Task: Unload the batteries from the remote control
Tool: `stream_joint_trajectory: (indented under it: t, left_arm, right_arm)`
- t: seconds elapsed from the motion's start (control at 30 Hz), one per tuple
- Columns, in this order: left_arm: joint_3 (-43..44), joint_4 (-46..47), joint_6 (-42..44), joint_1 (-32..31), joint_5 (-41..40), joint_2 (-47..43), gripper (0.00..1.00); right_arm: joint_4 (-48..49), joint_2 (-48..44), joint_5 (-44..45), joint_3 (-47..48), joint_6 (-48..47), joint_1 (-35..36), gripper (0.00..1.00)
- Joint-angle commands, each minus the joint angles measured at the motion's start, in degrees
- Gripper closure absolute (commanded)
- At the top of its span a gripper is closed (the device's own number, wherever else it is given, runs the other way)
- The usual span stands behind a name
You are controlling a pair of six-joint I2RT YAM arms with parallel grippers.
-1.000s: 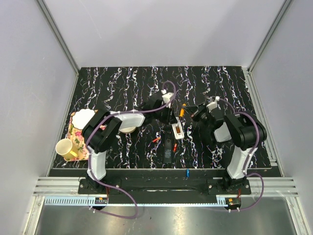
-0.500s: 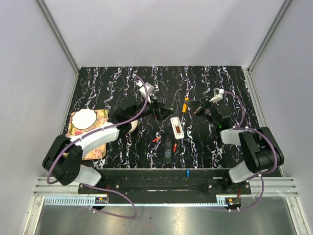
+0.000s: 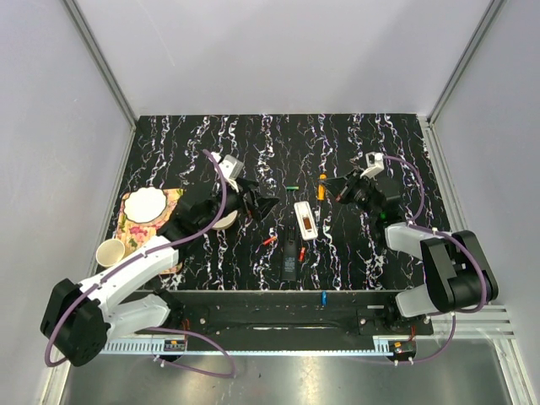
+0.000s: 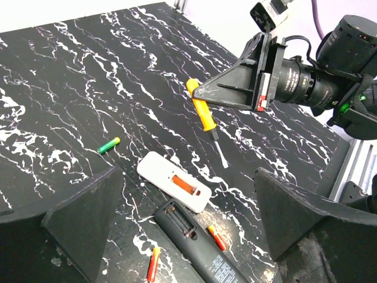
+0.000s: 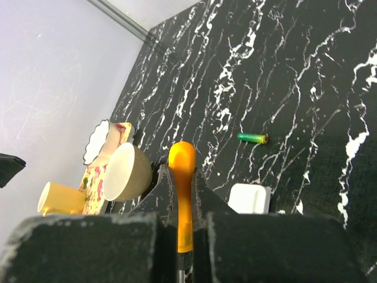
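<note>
The white remote control (image 3: 304, 218) lies at mid-table with its slot up; the slot (image 4: 184, 186) shows orange inside. A green battery (image 3: 292, 187) lies loose on the table just behind it, also in the left wrist view (image 4: 109, 145) and the right wrist view (image 5: 252, 138). A blue battery (image 3: 325, 298) rests on the front rail. My left gripper (image 3: 263, 205) stands open and empty, left of the remote (image 4: 174, 177). My right gripper (image 3: 341, 189) is shut on an orange screwdriver (image 5: 181, 177), right of the remote (image 5: 250, 198).
A black remote (image 3: 289, 257) lies in front of the white one, with two red-orange batteries (image 3: 269, 240) (image 3: 301, 253) beside it. A bowl (image 5: 126, 171), a scalloped plate (image 3: 143, 203) on a floral mat and a yellow cup (image 3: 110, 251) stand at the left.
My left gripper opened and drew back left from the remote, leaving the green battery on the table. My right gripper shifted slightly back and right with the screwdriver.
</note>
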Motion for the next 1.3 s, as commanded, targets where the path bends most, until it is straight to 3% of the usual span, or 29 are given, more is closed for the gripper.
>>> stream_joint_trajectory:
  t: [0.0,0.33,0.6,0.67,0.77,0.8,1.13,1.17,1.27]
  left_arm:
    - [-0.82,0.62,0.78,0.11,-2.28,-2.06,0.01]
    - [-2.49,-1.05,0.25,0.11,-4.39,-7.15,0.01]
    - [-4.51,-2.37,-0.89,0.11,-7.55,-10.67,0.01]
    - [-4.60,-2.63,-0.98,0.11,-7.64,-11.02,0.01]
    - [-4.16,-3.68,-1.07,0.11,-7.82,-11.29,0.01]
    - [-3.98,-4.21,-0.98,0.11,-7.82,-11.29,0.01]
    - [-4.16,-4.57,-0.45,0.11,-8.70,-13.57,0.01]
    - [-4.16,-4.57,-0.37,0.11,-8.87,-13.57,0.01]
    - [-4.42,-4.31,-0.28,0.11,-9.05,-13.66,0.01]
  right_arm:
    - [-2.58,0.73,-1.00,1.97,-2.17,-0.89,1.00]
    - [-16.36,4.07,6.37,2.84,-4.28,-2.29,1.00]
    - [-20.60,5.91,9.11,3.81,-6.04,-2.29,0.98]
    - [-21.83,6.36,8.49,4.51,-6.65,-2.38,0.90]
    - [-22.71,7.15,7.18,5.30,-6.75,-2.21,0.70]
    - [-23.15,6.97,7.00,5.57,-6.66,-2.29,0.58]
    - [-23.42,-1.90,6.38,4.34,-9.11,-2.29,0.20]
    - [-23.50,-2.60,6.30,4.25,-9.29,-2.29,0.12]
    - [-23.59,-4.36,5.07,4.42,-9.73,-2.29,0.06]
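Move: The right hand still holds the yellow screwdriver by its handle. It is bound for the bare table some 12 cm below, about 3 cm back and 1 cm to its right. The white remote's middle is roughly 7 cm back and 3 cm left of that hand; the green battery is about 4 cm ahead and 7 cm left, both some 13 cm down. From the empty left hand, the set-down spot is about 6 cm ahead, 15 cm right and 21 cm below. The right hand lowers the held screwdriver about 11 cm towards the bare table along the right side of the white remote, drifting some 4 cm to its right while the fingers tip down by about 25 degrees. At the bottom its fingers open wide and let go, and it rises about 4 cm clear of the tool, while the empty left hand, still wide open, eases some 4 cm left, away from the remotes. ##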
